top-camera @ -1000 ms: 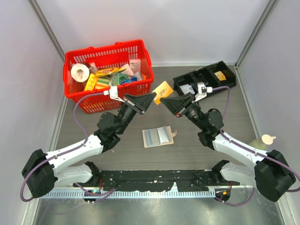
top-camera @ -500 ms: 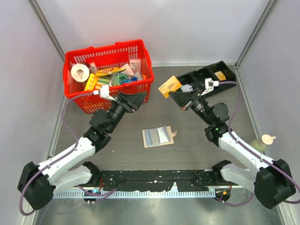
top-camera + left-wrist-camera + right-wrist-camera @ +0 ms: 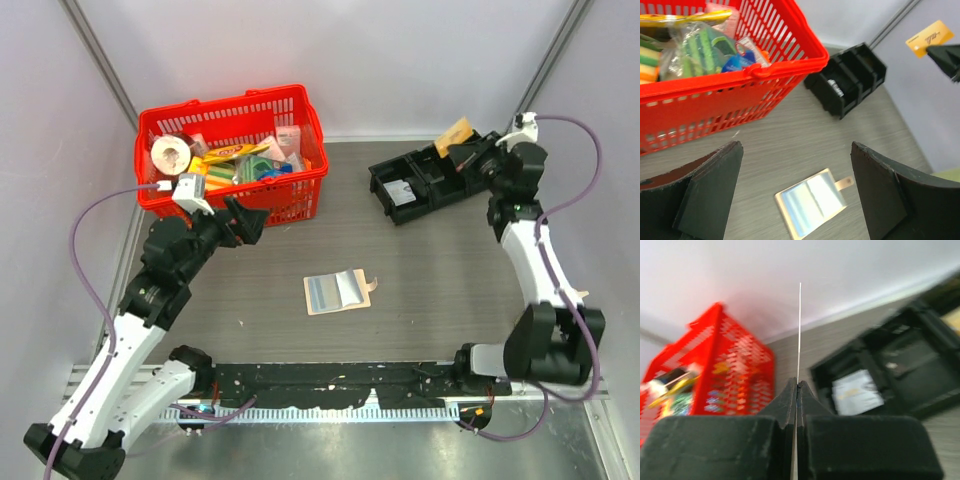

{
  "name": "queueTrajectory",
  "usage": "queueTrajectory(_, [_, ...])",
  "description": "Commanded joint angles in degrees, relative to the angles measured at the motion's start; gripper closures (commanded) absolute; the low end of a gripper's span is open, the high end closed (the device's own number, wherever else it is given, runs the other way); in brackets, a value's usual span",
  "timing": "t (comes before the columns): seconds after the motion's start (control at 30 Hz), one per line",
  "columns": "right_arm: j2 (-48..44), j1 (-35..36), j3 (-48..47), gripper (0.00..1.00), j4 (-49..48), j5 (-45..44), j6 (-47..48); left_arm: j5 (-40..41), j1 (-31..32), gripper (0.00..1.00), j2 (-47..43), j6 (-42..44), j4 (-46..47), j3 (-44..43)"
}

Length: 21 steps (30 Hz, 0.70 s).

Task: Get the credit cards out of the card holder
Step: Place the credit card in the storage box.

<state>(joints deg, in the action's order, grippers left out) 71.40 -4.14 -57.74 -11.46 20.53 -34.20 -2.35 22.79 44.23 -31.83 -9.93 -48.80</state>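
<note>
The card holder (image 3: pixel 338 292) lies open on the table, pale blue-grey sleeves up and its tab to the right; it also shows low in the left wrist view (image 3: pixel 811 200). A yellow-orange credit card (image 3: pixel 455 133) is pinched in my right gripper (image 3: pixel 464 152), which is shut on it above the back end of the black tray (image 3: pixel 430 175). Seen from the right wrist, the card (image 3: pixel 800 330) is an edge-on thin line rising from the gripper (image 3: pixel 797 385). My left gripper (image 3: pixel 247 218) stands open and empty beside the red basket, above and left of the holder (image 3: pixel 796 147).
A red basket (image 3: pixel 230 150) full of packets stands at the back left. The black three-part tray holds a white card (image 3: pixel 405 190) in its near compartment. Grey walls close in the table at the back and on both sides.
The left gripper opened, let go of the card and drew back to the left. The right gripper shut on the card and carried it from the middle to the back right, over the tray.
</note>
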Motion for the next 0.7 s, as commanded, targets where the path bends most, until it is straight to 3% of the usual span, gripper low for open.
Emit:
queueTrajectory(0.0, [11.45, -7.54, -9.82, 0.99, 10.13, 2.05, 5.71, 5.68, 2.26, 0.07, -2.39, 13.36, -12.64, -3.32])
queueTrajectory(0.17, [23.68, -12.99, -19.42, 0.99, 12.94, 0.91, 7.47, 12.54, 4.99, 0.08, -3.71, 18.56, -13.63, -1.84])
queueTrajectory(0.37, [40.28, -15.19, -34.17, 0.99, 18.40, -0.58, 10.46, 13.16, 4.99, 0.09, -3.71, 18.74, -13.36, 0.63])
queueTrajectory(0.67, [53.84, -15.37, -44.74, 0.99, 18.14, 2.39, 10.12, 14.22, 4.90, 0.12, -2.57, 19.44, -13.09, 1.69])
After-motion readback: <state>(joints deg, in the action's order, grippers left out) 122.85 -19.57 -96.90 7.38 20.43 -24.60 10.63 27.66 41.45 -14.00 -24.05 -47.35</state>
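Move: The yellow card is already pinched in the right hand and is headed for the storage box's right-end compartment, where other yellow cards lie: about 19 cm ahead, 15 cm to the right and 27 cm below this hand. The middle compartment is some 10 cm left of that one and 4 cm nearer; the white packet is roughly 9 cm ahead of the hand, 7 cm left and 28 cm down. From the left hand, the right-end compartment is about 33 cm ahead, 62 cm to the right and 27 cm below. The yellow card is carried down about 20 cm, with nearly as much travel right and forward, to the right-end compartment. The right wrist tips the fingers down some 30 degrees and swings them slightly clockwise, keeping its pinch. The empty left hand sinks about 6 cm and draws left, its left side rolling up, fingers staying wide open. ##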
